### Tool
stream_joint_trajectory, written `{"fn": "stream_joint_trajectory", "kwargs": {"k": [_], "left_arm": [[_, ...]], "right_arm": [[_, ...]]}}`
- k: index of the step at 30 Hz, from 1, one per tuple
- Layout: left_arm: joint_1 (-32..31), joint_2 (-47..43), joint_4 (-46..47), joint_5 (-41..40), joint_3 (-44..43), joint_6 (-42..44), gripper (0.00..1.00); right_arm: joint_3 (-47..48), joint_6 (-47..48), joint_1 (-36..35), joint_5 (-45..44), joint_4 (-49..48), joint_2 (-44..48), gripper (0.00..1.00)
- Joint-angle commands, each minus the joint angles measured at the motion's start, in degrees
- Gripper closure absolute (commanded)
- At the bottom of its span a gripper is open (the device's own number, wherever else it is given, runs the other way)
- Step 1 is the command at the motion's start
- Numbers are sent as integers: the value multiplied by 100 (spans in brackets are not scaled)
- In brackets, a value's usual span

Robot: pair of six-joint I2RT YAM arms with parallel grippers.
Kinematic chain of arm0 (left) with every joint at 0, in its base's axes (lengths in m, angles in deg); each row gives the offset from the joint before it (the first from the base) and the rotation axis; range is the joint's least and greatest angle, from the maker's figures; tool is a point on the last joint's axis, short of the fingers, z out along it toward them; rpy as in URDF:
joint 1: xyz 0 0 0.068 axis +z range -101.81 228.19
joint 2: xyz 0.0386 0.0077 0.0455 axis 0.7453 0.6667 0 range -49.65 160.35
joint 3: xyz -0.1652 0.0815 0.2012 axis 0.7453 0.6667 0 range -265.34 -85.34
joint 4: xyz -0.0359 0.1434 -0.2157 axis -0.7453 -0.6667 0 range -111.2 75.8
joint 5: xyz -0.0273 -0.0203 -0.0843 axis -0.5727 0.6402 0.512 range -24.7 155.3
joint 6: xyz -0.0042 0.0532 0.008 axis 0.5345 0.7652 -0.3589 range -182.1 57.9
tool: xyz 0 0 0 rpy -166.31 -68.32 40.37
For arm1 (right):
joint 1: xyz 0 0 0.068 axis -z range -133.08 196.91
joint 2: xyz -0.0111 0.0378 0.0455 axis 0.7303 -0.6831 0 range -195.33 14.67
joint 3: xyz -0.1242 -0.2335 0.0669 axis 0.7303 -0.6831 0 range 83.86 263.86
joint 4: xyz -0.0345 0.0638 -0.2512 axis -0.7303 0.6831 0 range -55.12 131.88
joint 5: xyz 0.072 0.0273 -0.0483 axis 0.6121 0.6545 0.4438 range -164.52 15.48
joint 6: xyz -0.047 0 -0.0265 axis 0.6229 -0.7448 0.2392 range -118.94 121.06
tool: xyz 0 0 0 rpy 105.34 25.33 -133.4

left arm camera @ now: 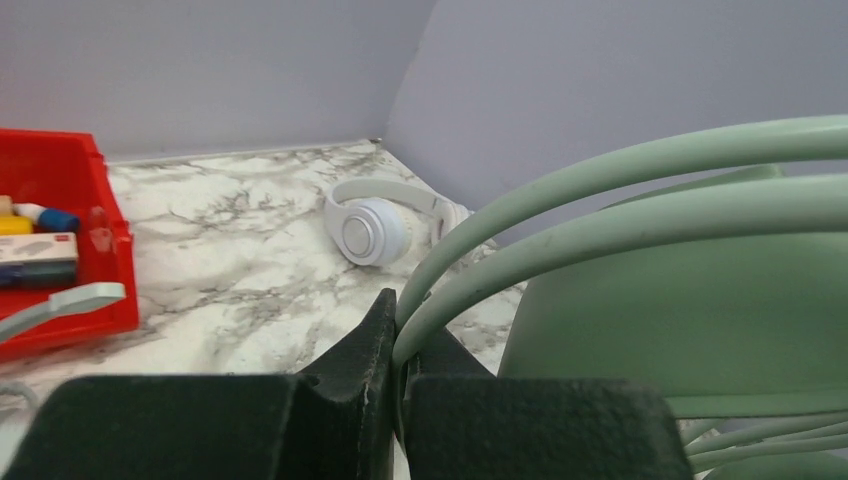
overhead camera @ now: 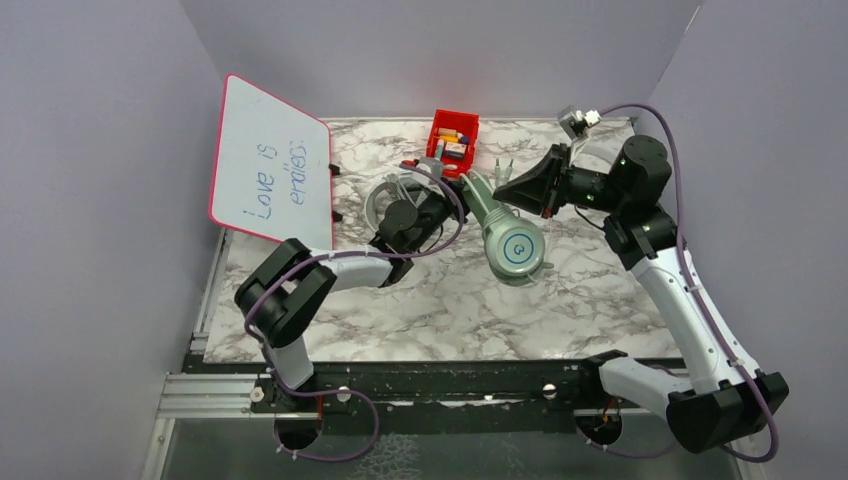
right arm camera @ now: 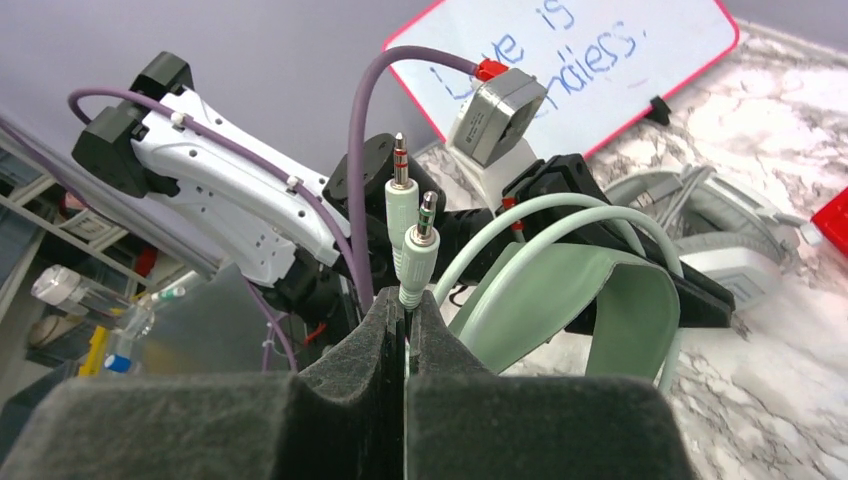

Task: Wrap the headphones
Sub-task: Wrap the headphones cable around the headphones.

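The mint-green headphones [overhead camera: 512, 243] hang in the air above mid-table, one round earcup facing up. My left gripper [left arm camera: 400, 322] is shut on two strands of their thin green cable [left arm camera: 600, 190], close beside the green headband [right arm camera: 610, 300]. My right gripper [right arm camera: 405, 305] is shut on the cable's ends just below its two jack plugs [right arm camera: 420, 240], which stick up above the fingers. From above, the left gripper [overhead camera: 445, 205] and the right gripper [overhead camera: 512, 188] flank the headband. The grey-white headphones [overhead camera: 385, 195] lie under the left wrist. The small white headphones [left arm camera: 385, 222] rest in the far right corner.
A red bin [overhead camera: 453, 135] with small items stands at the back centre. A red-framed whiteboard [overhead camera: 270, 160] with handwriting leans against the left wall. Grey walls close the table at the back and both sides.
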Motion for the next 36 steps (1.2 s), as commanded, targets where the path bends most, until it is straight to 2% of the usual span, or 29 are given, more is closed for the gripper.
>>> {"fn": "stream_joint_trajectory", "kwargs": {"k": [1,3,7,13,21,28,30,36], "left_arm": [[38,661,878,522,-264,-391,100],[45,961,1070,777,-433,-460,100],[42,1517,1155,1203,-932,-854,100],[41,1930,1294,1284,-1196,-1545,100],[-18,2114,1534,1342,-1440,-2049,100],[-37,2268,1989,1470,-1616,-2406,100],[-37,2328,2059,1484,-1696,-2409,100],[-55,2429,1978,1588,-2039,-2379,100]], "right_arm": [[31,485,-86,220,319,-81,100],[-130,630,-103,238,358,-96,100],[-154,1325,-135,-105,1133,-185,100],[-341,1643,-139,-543,1603,-174,96],[252,1546,-139,-916,2520,-590,91],[893,1591,-139,-996,3222,-825,90],[1004,1543,-139,-902,3312,-806,84],[1508,1572,-139,-738,3887,-950,74]]}}
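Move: The right hand, pinching the green cable's plugs, has the headphones' wrapped upper earcup about 17 cm below it, roughly 1 cm back and 3 cm to its right; the headband's gripped end is some 10 cm ahead, 6 cm left and 12 cm lower. From the left hand, holding that headband, the plugs are about 10 cm back, 5 cm right and 15 cm up. Also from the left hand, the grey headphones lie about 10 cm ahead, 18 cm left, 22 cm down; the red box 25 cm ahead, 3 cm left, 24 cm down. Down some 8 cm and a little forward goes the right hand, towards the wrapped earcup, then up again 2–3 cm, its leftward-pointing fingers tipping down about 15 degrees and parting roughly a fifth around the cable end. Keeping its grip on the headband, the left hand carries the headphones about 9 cm right under the right hand, dipping 7 cm, then rising halfway back while turning clockwise. ##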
